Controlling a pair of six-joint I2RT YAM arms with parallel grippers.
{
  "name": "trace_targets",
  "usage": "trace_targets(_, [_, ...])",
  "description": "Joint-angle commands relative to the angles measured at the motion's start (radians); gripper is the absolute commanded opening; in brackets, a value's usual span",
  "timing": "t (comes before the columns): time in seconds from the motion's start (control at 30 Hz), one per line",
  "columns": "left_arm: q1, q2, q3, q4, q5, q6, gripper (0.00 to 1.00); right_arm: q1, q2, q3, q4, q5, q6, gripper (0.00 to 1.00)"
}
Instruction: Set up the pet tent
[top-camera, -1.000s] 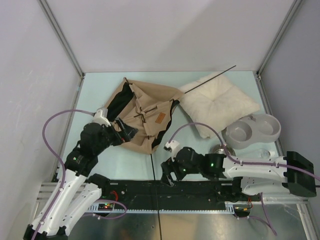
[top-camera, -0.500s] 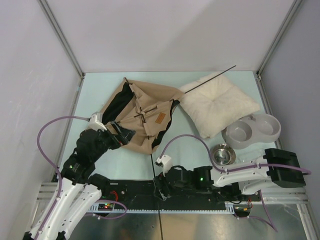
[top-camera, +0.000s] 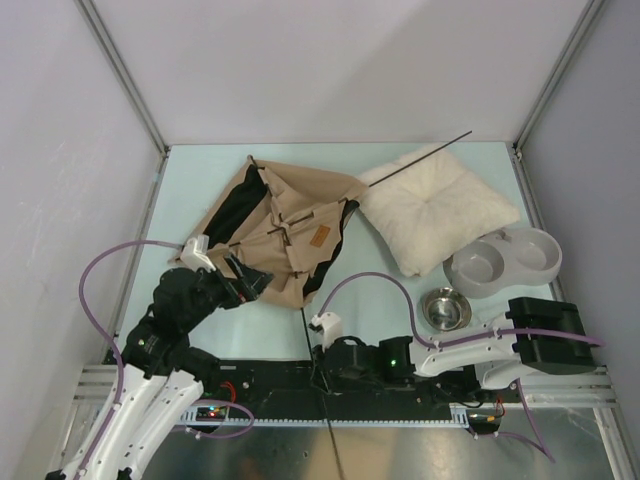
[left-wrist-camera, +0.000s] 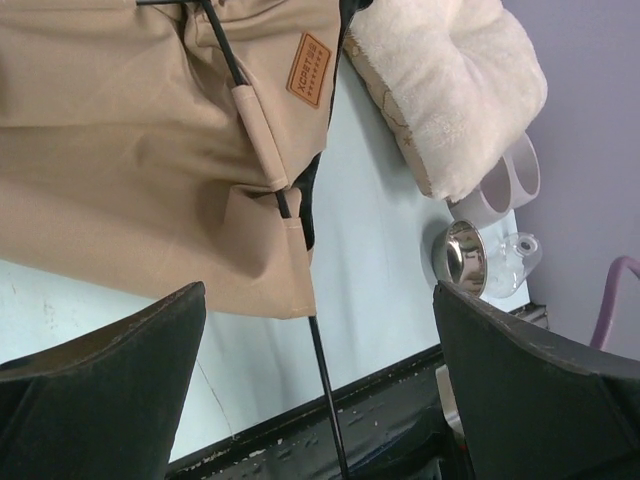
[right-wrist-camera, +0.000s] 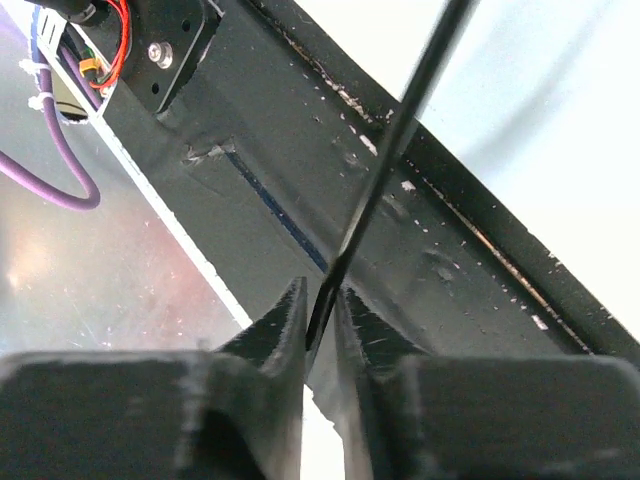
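Observation:
The pet tent (top-camera: 285, 220) lies collapsed on the table, tan canvas with a brown label (left-wrist-camera: 308, 70) and dark lining. One thin black pole (top-camera: 312, 340) runs from its near corner out over the black rail. My right gripper (top-camera: 322, 372) sits low at that rail. In the right wrist view its fingers (right-wrist-camera: 288, 320) are pinched on the pole (right-wrist-camera: 400, 130), right gripper (right-wrist-camera: 320, 305) shut on it. My left gripper (top-camera: 250, 275) hovers at the tent's near left edge. It (left-wrist-camera: 318, 300) stands wide open, holding nothing, with the tent corner and pole (left-wrist-camera: 322, 370) seen between its fingers.
A fluffy cream pillow (top-camera: 440, 210) lies right of the tent, with another black pole (top-camera: 420, 160) across its far corner. A grey double bowl stand (top-camera: 505, 260) and a steel bowl (top-camera: 447, 308) sit at the right. The black rail (top-camera: 400, 395) borders the near edge.
The right arm swung left and down to the near end of the pole, and its jaws closed around it. The left arm drew back slightly, still open.

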Motion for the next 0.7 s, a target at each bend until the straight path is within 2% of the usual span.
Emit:
trace_targets(0.0, [-0.006,-0.015,-0.015,0.01,0.056,0.015,0.99,-0.009,-0.014,0.036,0.051,0.016,0.029,0.08])
trace_targets(0.07, [-0.006,-0.022,-0.018,0.01,0.078,0.019,0.99,-0.017,-0.03,0.046,0.039,0.018,0.039,0.02])
trace_targets(0.13, [-0.008,-0.028,-0.021,0.01,0.095,0.021,0.99,-0.024,-0.05,0.064,0.023,0.02,0.046,0.01])
trace_targets(0.4, [-0.013,-0.026,-0.028,0.009,0.121,0.006,0.99,-0.041,-0.123,0.172,-0.05,0.071,0.065,0.0])
trace_targets(0.67, [-0.045,0.011,-0.018,0.025,0.164,0.007,0.99,-0.082,-0.161,0.208,-0.085,0.096,0.098,0.0])
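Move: The tent pole already runs between the right hand's half-closed pads, just over the dark rail at the table's front edge. From this hand the tent's near corner lies about 17 cm ahead and 5 cm to the left, a few centimetres lower. The steel bowl stands roughly 16 cm ahead and 29 cm to the right. From the left hand, the pole's grip spot is some 18 cm back, 14 cm right and 14 cm below. The right fingers shut fully on the pole and pinch it, then the hand lifts it roughly 9 cm off the rail, easing about 3 cm forward and slightly less to the left while the wrist rolls left side up and turns a little clockwise, some 15 degrees in all. The left hand, still wide open, drifts 2 to 3 cm back and right towards the pole. ##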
